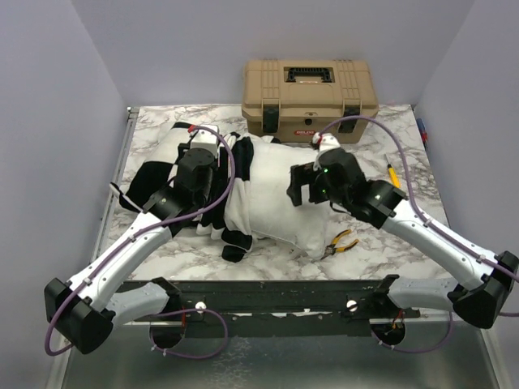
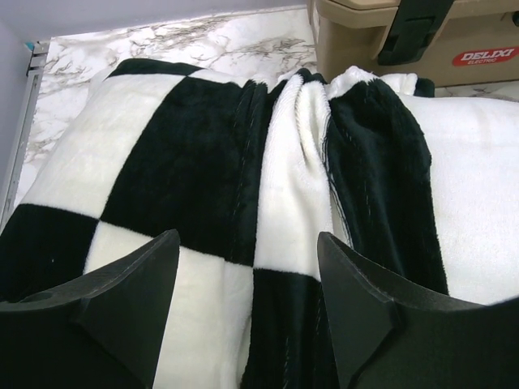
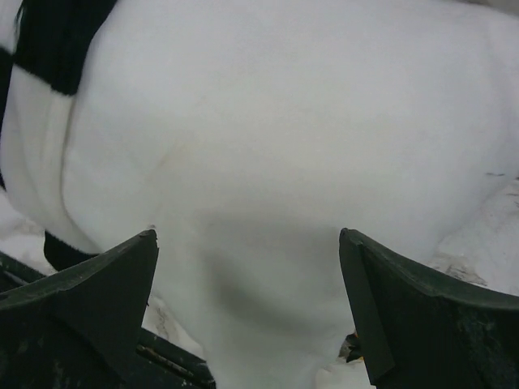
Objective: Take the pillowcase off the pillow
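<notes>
The black-and-white checkered pillowcase is bunched over the left part of the white pillow, whose right part is bare. My left gripper is open just above the bunched pillowcase. In the left wrist view its jaws stand apart over folds of the pillowcase, with bare pillow at the right. My right gripper is open over the bare pillow. In the right wrist view its jaws stand wide apart around a bulge of the pillow, holding nothing; the pillowcase shows at the upper left.
A tan toolbox stands at the back, close behind the pillow, and also shows in the left wrist view. Pliers with orange handles lie by the pillow's near right corner. A yellow screwdriver lies at the right.
</notes>
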Robot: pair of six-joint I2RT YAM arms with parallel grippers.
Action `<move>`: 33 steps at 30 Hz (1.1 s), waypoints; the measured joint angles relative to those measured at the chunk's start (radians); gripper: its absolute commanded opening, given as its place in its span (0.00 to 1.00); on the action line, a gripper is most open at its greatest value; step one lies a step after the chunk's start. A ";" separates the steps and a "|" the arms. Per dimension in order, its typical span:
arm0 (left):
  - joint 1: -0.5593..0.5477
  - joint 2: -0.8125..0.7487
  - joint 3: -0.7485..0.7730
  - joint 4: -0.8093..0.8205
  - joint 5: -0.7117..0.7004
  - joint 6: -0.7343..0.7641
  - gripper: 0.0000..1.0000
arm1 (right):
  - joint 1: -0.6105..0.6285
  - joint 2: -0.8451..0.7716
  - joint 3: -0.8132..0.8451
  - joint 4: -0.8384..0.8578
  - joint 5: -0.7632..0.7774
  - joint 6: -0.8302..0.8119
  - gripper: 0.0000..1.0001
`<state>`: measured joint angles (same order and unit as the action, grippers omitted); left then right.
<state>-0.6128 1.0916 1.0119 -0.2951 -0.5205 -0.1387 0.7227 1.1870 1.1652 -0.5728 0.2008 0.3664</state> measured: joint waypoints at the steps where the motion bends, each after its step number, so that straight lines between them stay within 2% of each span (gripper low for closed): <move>1: 0.000 -0.015 -0.012 0.002 0.000 -0.002 0.70 | 0.055 0.006 -0.003 -0.003 0.027 -0.002 1.00; 8: 0.000 -0.160 -0.106 -0.002 -0.002 -0.018 0.74 | 0.402 0.168 0.063 -0.081 0.260 -0.023 1.00; 12: 0.000 -0.217 -0.127 -0.007 -0.003 -0.035 0.74 | 0.520 0.313 0.160 -0.166 0.361 -0.016 1.00; 21: 0.063 -0.244 -0.158 -0.053 0.016 -0.086 0.74 | 0.554 0.489 0.231 -0.265 0.454 0.005 1.00; 27: 0.157 -0.217 -0.162 -0.069 0.141 -0.120 0.74 | 0.555 0.494 0.217 -0.253 0.502 0.008 1.00; 33: 0.159 -0.153 -0.162 -0.075 0.272 -0.133 0.74 | 0.554 0.475 0.143 -0.210 0.529 0.023 1.00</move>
<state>-0.4541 0.9386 0.8501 -0.3698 -0.2485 -0.2714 1.2770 1.6623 1.3087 -0.7826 0.7303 0.3889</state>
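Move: From the right hand, the near hem of the pillowcase lies about 17 cm left, 10 cm back and 13 cm below. The bare pillow's near edge is about 11 cm left and 10 cm back, and the pliers roughly 9 cm right and 10 cm back, on the table. From the left hand, the gathered folds of the pillowcase lie about 5 cm right, 4 cm back and 12 cm below. Open right hand sinks 10 cm, sweeping left and back towards the hem, rolling; left eases back, then sinks. ##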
